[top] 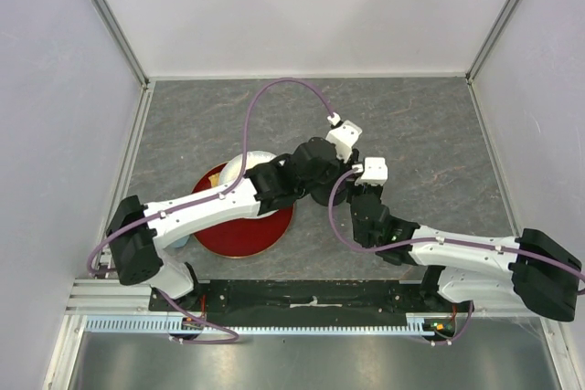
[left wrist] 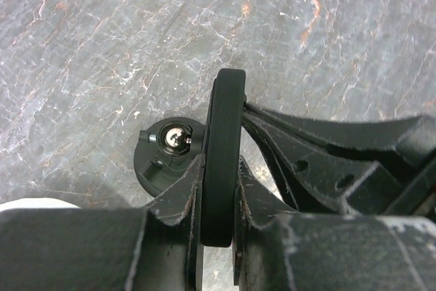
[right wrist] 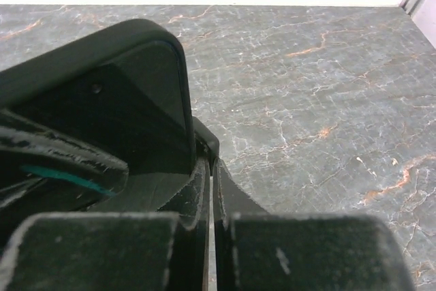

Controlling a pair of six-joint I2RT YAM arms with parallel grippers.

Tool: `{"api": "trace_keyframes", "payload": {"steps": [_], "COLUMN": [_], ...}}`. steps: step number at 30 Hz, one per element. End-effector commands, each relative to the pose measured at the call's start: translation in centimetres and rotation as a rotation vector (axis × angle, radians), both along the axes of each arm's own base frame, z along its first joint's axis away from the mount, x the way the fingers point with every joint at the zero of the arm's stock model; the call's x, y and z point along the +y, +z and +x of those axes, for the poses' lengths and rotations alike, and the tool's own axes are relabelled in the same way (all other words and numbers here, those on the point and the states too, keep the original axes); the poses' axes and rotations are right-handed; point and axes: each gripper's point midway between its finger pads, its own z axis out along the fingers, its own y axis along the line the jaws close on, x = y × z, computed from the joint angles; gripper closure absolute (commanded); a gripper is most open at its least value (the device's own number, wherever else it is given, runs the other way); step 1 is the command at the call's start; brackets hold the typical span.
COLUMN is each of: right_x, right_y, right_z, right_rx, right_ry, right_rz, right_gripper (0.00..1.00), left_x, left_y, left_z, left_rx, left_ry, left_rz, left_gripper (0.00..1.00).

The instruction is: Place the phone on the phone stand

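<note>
In the left wrist view my left gripper [left wrist: 219,160] is shut on the phone [left wrist: 225,114], a black slab seen edge-on and held upright over the table. The phone stand [left wrist: 167,151] shows its round black base just left of the phone, below it. In the right wrist view the phone [right wrist: 129,107] fills the left side, glossy face toward the camera. My right gripper [right wrist: 212,161] is shut, its tips against a small black piece [right wrist: 206,138] at the phone's edge; I cannot tell whether it grips it. From above, both grippers [top: 320,173] [top: 364,191] meet mid-table and hide the phone.
A red plate [top: 239,230] with a white dish [top: 239,166] on it lies under the left arm. Grey marbled table [top: 430,134] extends around, with white walls on three sides. The right gripper's fingers [left wrist: 327,161] crowd in from the right of the phone.
</note>
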Motion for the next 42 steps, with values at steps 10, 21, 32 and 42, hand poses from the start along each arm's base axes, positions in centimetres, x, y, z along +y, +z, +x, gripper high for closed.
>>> {"api": "trace_keyframes", "payload": {"steps": [10,21,32,42], "right_x": [1.0,-0.4,3.6,5.4], "right_y": [2.3,4.2,4.8,4.7], "right_z": [-2.0,-0.2,-1.6,-7.1], "right_rx": [-0.034,0.006,0.076,0.072], "right_ry": [0.017,0.433,0.910,1.201], "right_rz": [0.180,0.197,0.277,0.287], "right_gripper": [1.00,0.85,0.43,0.27], "left_x": [8.0,5.5,2.7,2.5], "left_y": [-5.2,-2.0,4.0,6.6], "left_z": [7.2,3.9,-4.2,-8.5], "left_rx": [0.007,0.005,-0.126,-0.174], "left_ry": [0.488,0.168,-0.416,-0.654], "left_rz": [0.174,0.084,-0.055,-0.129], "left_gripper": [0.98,0.98,0.98,0.98]}}
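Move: My left hand still grips the phone at the head of the phone stand; the stand's middle lies some 4 cm ahead of this hand, 4 cm left and 9 cm below. The white plate is about 23 cm to this hand's left, 3 cm farther out and 16 cm below. From my right hand, whose closed tips are at the phone's far side, the phone's middle is level fore-and-aft, 3 cm left and 2 cm above. Keeping hold of the phone, I swing my left hand about 8 cm forward and 5 cm left, turning counter-clockwise, then draw it some 15 cm back at the same height while turning about 50 degrees clockwise. My right fingertips come free, rise over 5 cm, then sink partway and swing back and left, yawing counter-clockwise by more than 50 degrees and opening wide beside the phone clamp. ##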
